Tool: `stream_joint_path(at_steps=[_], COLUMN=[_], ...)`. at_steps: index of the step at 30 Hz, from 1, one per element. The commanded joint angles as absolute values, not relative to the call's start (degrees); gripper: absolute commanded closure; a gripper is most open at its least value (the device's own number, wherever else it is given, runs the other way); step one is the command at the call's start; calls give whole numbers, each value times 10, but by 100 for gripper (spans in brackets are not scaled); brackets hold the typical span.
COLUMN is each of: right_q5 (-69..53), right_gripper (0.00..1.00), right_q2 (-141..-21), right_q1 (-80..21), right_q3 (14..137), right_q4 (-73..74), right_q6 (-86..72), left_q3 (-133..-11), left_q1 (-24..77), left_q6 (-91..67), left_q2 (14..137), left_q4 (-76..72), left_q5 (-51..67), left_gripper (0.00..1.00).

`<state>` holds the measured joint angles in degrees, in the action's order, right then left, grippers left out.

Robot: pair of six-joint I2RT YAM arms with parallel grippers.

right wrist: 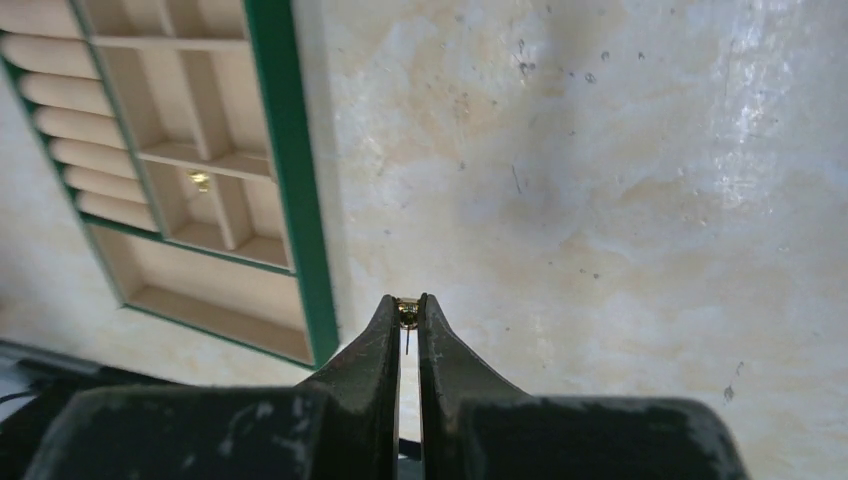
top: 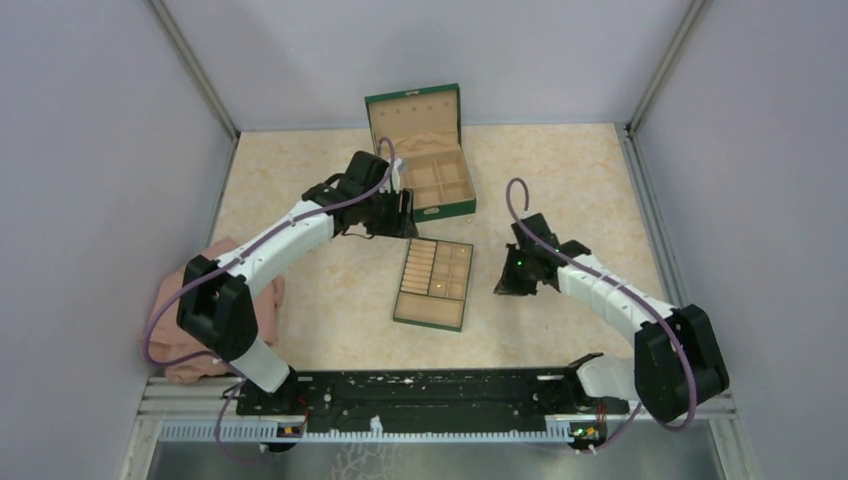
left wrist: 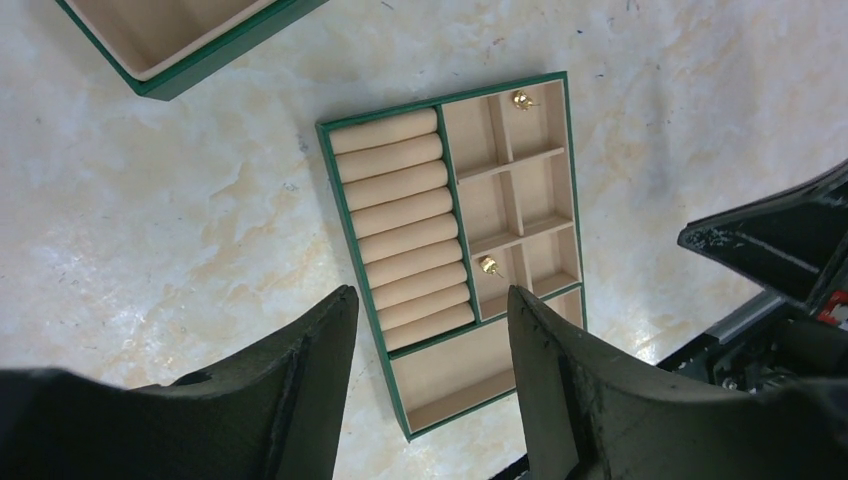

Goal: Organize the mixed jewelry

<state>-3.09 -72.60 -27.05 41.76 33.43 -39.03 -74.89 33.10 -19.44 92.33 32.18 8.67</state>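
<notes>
My right gripper (right wrist: 407, 300) is shut on a tiny gold stud earring (right wrist: 407, 314), its pin hanging between the fingers, just above the marble table to the right of the flat divided tray (right wrist: 290, 180). In the top view it (top: 508, 286) hovers right of the tray (top: 455, 262). My left gripper (left wrist: 430, 295) is open and empty above the tray's (left wrist: 347, 225) far end. Two gold pieces of the mixed jewelry lie in small tray compartments, one at the far corner (left wrist: 520, 99), one near the ring rolls (left wrist: 488, 265). The second also shows in the right wrist view (right wrist: 200, 180).
The green box (top: 445, 210) with beige compartments stands open behind the tray, its lid upright, right beside my left wrist. A pink cloth (top: 185, 310) lies at the left edge by the left arm. Grey walls close in three sides.
</notes>
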Motion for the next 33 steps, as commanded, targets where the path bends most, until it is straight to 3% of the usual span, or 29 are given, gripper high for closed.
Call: stream_joint_path(at_steps=[1, 9, 20, 31, 33], right_q5=[-204, -473, -601, -634, -629], right_gripper=[99, 97, 95, 94, 94], right_q2=[-680, -642, -656, -781, -791], right_q1=[-184, -68, -42, -42, -42], right_q3=[429, 377, 314, 250, 249], right_q4=[267, 74, -267, -973, -987], right_q6=[-363, -457, -670, -1123, -1126], left_q3=[-762, -788, -820, -802, -800], left_q1=[312, 272, 238, 237, 237], left_q6=[-178, -154, -112, -121, -120], left_q2=[904, 887, 873, 860, 861], left_q4=[316, 344, 385, 371, 370], left_q5=[150, 208, 234, 251, 252], left_gripper=[36, 36, 36, 35, 35])
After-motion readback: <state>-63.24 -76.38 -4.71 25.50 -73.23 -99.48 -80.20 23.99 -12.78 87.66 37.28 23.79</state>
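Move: The right hand holds a small gold earring in its shut fingers. The open-topped tray lies about 13 cm to its left, 4 cm farther out and 4 cm below. One earring in the tray is some 12 cm left and 3 cm ahead of the hand, the other 8 cm left and 10 cm ahead. The green box is about 23 cm ahead and 15 cm left. From the left hand, the tray lies about 6 cm back, 4 cm right and 13 cm below. Upward and briskly, the right hand climbs about 21 cm, going a little forward at first and then a little left. It rolls some 75 degrees as it goes, so the fingers swing from pointing down to pointing left, across and well above the table, still pinching the earring. The left hand backs up and slightly left from over the tray's far end, fingers staying open. ##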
